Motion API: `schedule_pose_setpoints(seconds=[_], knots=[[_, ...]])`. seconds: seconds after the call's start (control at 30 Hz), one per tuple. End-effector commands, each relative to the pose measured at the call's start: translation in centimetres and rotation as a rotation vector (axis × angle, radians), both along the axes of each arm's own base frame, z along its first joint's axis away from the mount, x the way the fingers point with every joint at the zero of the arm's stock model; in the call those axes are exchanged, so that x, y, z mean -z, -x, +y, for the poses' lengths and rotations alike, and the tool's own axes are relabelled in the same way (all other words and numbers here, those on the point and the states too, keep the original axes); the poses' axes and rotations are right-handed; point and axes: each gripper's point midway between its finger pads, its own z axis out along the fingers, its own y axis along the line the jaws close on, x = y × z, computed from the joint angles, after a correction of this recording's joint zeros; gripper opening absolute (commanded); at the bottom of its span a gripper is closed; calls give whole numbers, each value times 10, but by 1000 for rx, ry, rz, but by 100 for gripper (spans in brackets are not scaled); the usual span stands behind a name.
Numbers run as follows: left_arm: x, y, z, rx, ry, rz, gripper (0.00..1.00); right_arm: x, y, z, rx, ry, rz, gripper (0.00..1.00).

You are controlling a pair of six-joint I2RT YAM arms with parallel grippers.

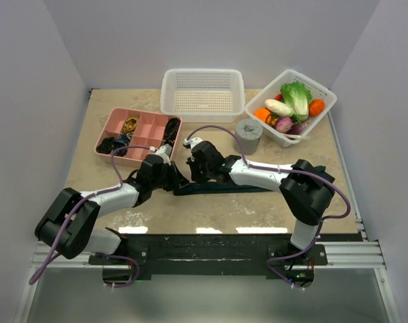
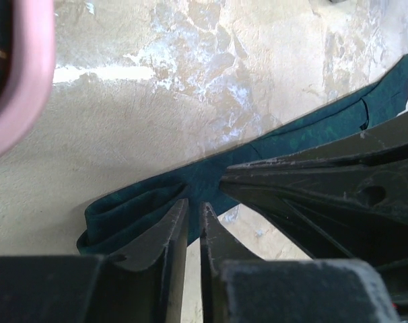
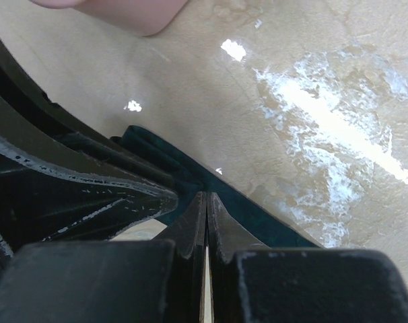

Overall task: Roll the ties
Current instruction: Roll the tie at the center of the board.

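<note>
The tie (image 1: pixel 239 188), a dark teal-green band, lies flat across the middle of the table, running to the right under the right arm. Both grippers meet at its left end. My left gripper (image 1: pixel 178 179) points at a folded end of the tie (image 2: pixel 133 208). Its jaws (image 2: pixel 194 205) stand a thin slit apart with the tips at the fabric, and whether cloth is pinched does not show. My right gripper (image 1: pixel 192 172) is shut, its closed tips (image 3: pixel 207 195) resting against the tie's edge (image 3: pixel 258 217). It fills the right side of the left wrist view (image 2: pixel 325 182).
A pink compartment tray (image 1: pixel 147 113) with dark cords stands just behind the left gripper; its rim (image 2: pixel 29 67) is close by. Further back are a white basket (image 1: pixel 202 72), a grey cylinder (image 1: pixel 248 134) and a clear bin (image 1: pixel 315 85) of vegetables.
</note>
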Motion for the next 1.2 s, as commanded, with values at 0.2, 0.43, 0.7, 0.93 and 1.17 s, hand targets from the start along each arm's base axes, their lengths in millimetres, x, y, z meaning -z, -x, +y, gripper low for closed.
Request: schedule_pose_setpoints(seconds=[0.2,0.43,0.7,0.93,1.17], knots=[[-23,-14,14,-49,-92,-54,25,-25,0,15,-53,-92,-39,0],[-36,-15,32,-79,-139,-90,56,-12,4,14,-61,-84,-17,0],[-24,-8,58,-102,-117,-59,76,-8,4,17,-63,-93,-13,0],[-10,6,57,-69,0,-44,76,-5,5,15,-64,-90,-15,0],[1,11,54,-69,33,-20,75,9,8,16,-69,-84,7,0]])
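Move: The tie's folded end lies just below my left hand, roughly 2 cm to its left, 2 cm back and 3 cm down. Also from this hand, the pink tray's middle is about 15 cm left and 16 cm ahead, and the grey cylinder some 20 cm right and 16 cm ahead. From my right hand, that same folded end is about 4 cm left, 2 cm back and 4 cm below. I open my left fingers from nearly shut to wide and come free of the tie's flap, lifting about 2.5 cm as I sweep left past the folded end. Then I drop some 3.5 cm and draw back a little, finishing around 6 cm left of where I began, open fingers beside the fold's outer edge. My right hand stays nearly in place over the tie, fingers shut. ##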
